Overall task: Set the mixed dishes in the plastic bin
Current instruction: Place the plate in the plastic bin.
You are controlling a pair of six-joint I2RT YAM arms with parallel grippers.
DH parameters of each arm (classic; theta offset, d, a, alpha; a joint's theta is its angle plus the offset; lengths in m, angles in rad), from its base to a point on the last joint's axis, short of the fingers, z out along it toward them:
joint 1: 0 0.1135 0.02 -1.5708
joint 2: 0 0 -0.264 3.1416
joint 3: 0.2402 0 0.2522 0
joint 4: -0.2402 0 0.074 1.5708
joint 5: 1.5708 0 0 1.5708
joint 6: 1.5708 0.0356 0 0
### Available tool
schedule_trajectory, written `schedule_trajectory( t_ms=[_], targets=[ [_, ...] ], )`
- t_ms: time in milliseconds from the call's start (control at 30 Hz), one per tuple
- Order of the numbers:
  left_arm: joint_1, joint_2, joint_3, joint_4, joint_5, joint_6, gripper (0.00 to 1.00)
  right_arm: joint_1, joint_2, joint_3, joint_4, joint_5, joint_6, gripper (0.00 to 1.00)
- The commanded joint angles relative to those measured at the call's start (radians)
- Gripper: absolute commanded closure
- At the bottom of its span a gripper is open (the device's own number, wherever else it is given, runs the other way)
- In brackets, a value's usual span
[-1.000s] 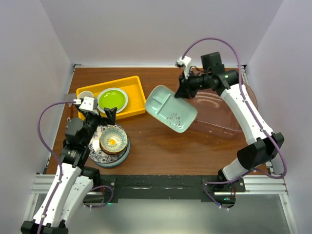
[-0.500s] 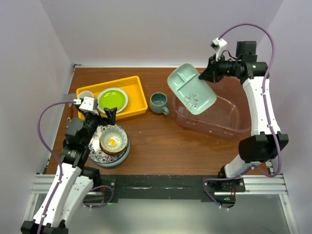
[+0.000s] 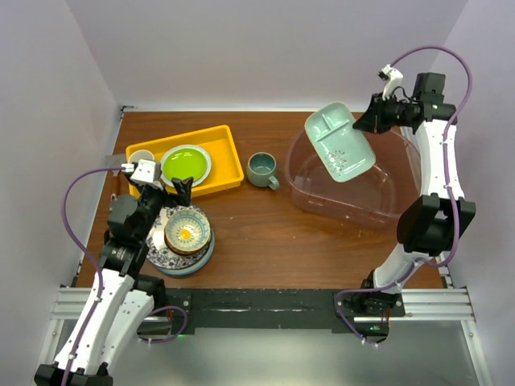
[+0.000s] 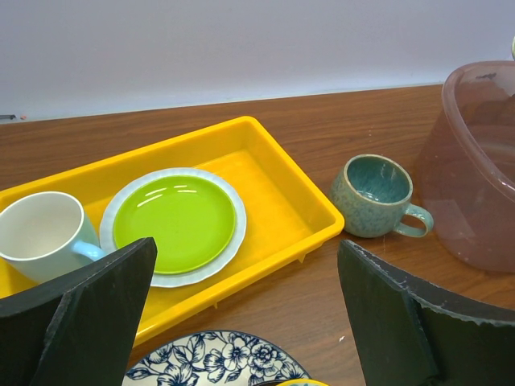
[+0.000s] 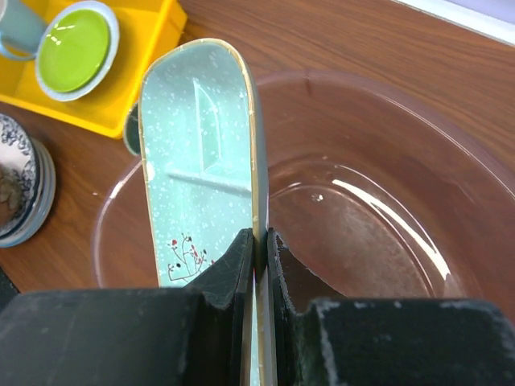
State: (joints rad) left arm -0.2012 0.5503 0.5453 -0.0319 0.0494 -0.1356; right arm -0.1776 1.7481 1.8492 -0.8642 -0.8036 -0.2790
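Observation:
My right gripper (image 3: 372, 121) (image 5: 259, 237) is shut on the rim of the mint-green divided tray (image 3: 339, 141) (image 5: 201, 161). It holds the tray tilted on edge above the left part of the transparent plastic bin (image 3: 378, 201) (image 5: 386, 201). A grey-green mug (image 3: 261, 169) (image 4: 374, 195) stands on the table left of the bin. The tan bowl with a yellow centre (image 3: 187, 231) sits on a blue-patterned plate (image 3: 173, 259) (image 4: 213, 362) at the near left. My left gripper (image 3: 161, 191) (image 4: 245, 245) hangs open just behind that stack, holding nothing.
A yellow tray (image 3: 228, 157) (image 4: 298, 209) at the back left holds a lime-green plate (image 3: 186, 164) (image 4: 173, 221) and a white cup (image 3: 142, 157) (image 4: 40, 233). White walls close in the table on three sides.
My right arm has carried the mint-green tray rightward and toward the back, from over the table's middle to above the bin, uncovering the mug. The left arm has not moved.

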Motion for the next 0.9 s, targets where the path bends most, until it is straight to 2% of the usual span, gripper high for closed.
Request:
schedule_trajectory(
  t_ms=[0, 233, 333, 467, 633, 867],
  targets=[
    [0.009, -0.007, 0.021, 0.033, 0.015, 0.019, 0.0, -0.029, 0.019, -0.028, 0.087, -0.06, 0.003, 1.0],
    [0.009, -0.006, 0.021, 0.036, 0.024, 0.019, 0.0, -0.028, 0.051, -0.145, 0.074, -0.014, -0.094, 1.0],
    [0.009, -0.007, 0.021, 0.036, 0.027, 0.018, 0.0, -0.026, 0.094, -0.169, 0.024, 0.006, -0.202, 1.0],
    [0.009, -0.006, 0.021, 0.038, 0.03, 0.018, 0.0, -0.02, 0.18, -0.139, -0.135, 0.02, -0.405, 1.0],
    [0.009, -0.004, 0.019, 0.038, 0.029, 0.019, 0.0, 0.01, 0.266, -0.094, -0.251, 0.046, -0.555, 1.0],
    [0.009, -0.001, 0.019, 0.036, 0.029, 0.019, 0.0, 0.072, 0.366, -0.027, -0.395, 0.079, -0.661, 1.0]
  ],
)
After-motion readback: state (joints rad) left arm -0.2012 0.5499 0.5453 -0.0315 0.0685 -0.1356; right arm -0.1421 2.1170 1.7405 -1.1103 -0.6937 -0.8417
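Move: The green plate is already pinched by its edge in the right hand, its middle some 5 cm left of the fingers, 3 cm back and 3 cm lower. The plastic bin it goes into has its middle about 22 cm below this hand, 4 cm back and 3 cm to the right. The green mug stands roughly 25 cm left, 3 cm back and 25 cm down. From the left hand the bin lies about 55 cm right, 12 cm ahead, 20 cm below. The green plate is lowered from above the rim down into the plastic bin, kept in the right hand's shut fingers: about 21 cm down, nearly straight, drawing back some 3 cm on the way. Meanwhile the wrist tips the fingers more steeply downward and swings them counter-clockwise by about 20 degrees; the descent has almost stopped by the end. ##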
